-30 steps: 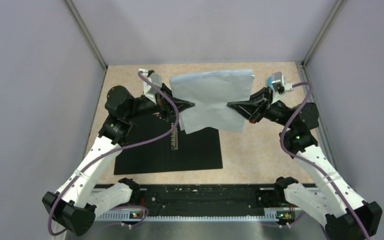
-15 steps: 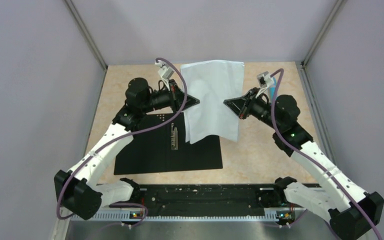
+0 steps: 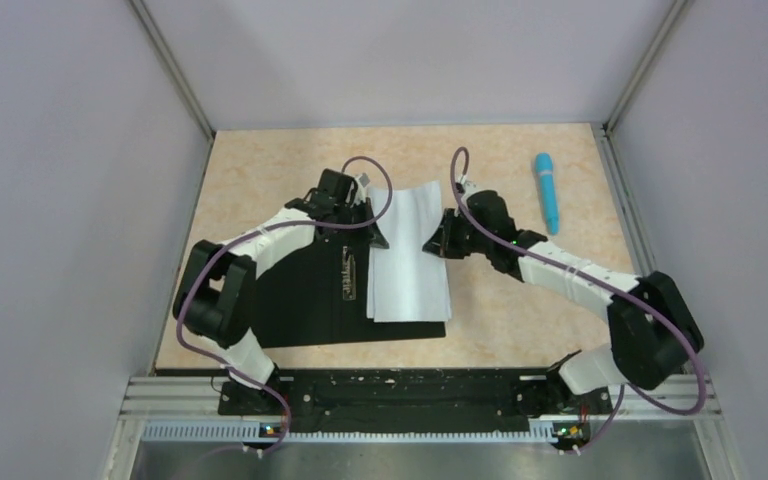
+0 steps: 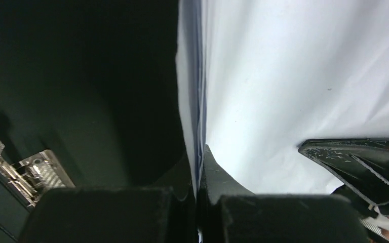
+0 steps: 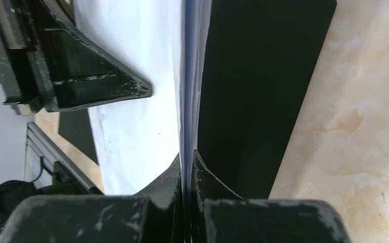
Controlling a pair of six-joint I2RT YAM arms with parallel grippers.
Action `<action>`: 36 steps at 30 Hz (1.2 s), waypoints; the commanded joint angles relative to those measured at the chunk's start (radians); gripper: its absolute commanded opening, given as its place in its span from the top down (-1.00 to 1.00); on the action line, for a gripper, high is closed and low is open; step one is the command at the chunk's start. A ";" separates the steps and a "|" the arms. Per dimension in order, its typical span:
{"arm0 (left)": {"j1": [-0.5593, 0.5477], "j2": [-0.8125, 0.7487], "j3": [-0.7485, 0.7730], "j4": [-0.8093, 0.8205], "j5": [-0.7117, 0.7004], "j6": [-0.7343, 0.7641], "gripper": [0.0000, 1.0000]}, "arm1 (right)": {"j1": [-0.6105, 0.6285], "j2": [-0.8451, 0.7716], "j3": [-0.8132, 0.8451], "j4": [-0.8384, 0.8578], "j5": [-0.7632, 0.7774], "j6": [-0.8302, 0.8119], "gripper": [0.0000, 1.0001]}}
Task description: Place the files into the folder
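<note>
The files are white sheets that slope down onto the right half of the open folder, which lies black side up. My left gripper is shut on their far left edge and my right gripper is shut on their far right edge. In the left wrist view the files run edge-on into the closed left gripper, above the folder. The right wrist view has the files pinched in the right gripper, with the folder beneath.
A blue pen lies on the beige table at the far right. A metal clip sits along the folder's spine, just left of the sheets. Grey walls enclose the table on three sides.
Both arms have come down and toward the near edge with the sheets, from held up over the far table to draped on the folder's right half. The pen is now uncovered.
</note>
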 commanded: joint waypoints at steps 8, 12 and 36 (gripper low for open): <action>0.012 0.069 -0.031 -0.059 -0.171 -0.033 1.00 | 0.030 0.199 -0.013 0.135 0.007 0.066 1.00; 0.013 0.050 -0.080 -0.030 -0.189 -0.051 0.88 | 0.034 0.239 -0.001 0.147 -0.002 0.056 1.00; 0.054 -0.221 -0.101 -0.156 -0.369 -0.014 -0.15 | 0.035 0.360 0.054 0.131 -0.075 -0.172 1.00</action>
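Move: Both grippers hold the long edges of the files over the folder. The middle of the folder's right half lies about 7 cm back, 1 cm right and 10 cm below the left hand; from the right hand it is 4 cm back, 8 cm left and 12 cm down. At about the same depth, the metal clip sits 8 cm left and 4 cm back of the left hand, and the folder's left half 24 cm left and 7 cm back of it. Lower the files onto the folder's right half: sink the left gripper about 8 cm, easing it left towards the metal clip, then open its fingers to let go and lift straight off, drifting left near the top. Meanwhile bring the right gripper down some 11 cm and slightly left, keeping its pinch on the right edge. ##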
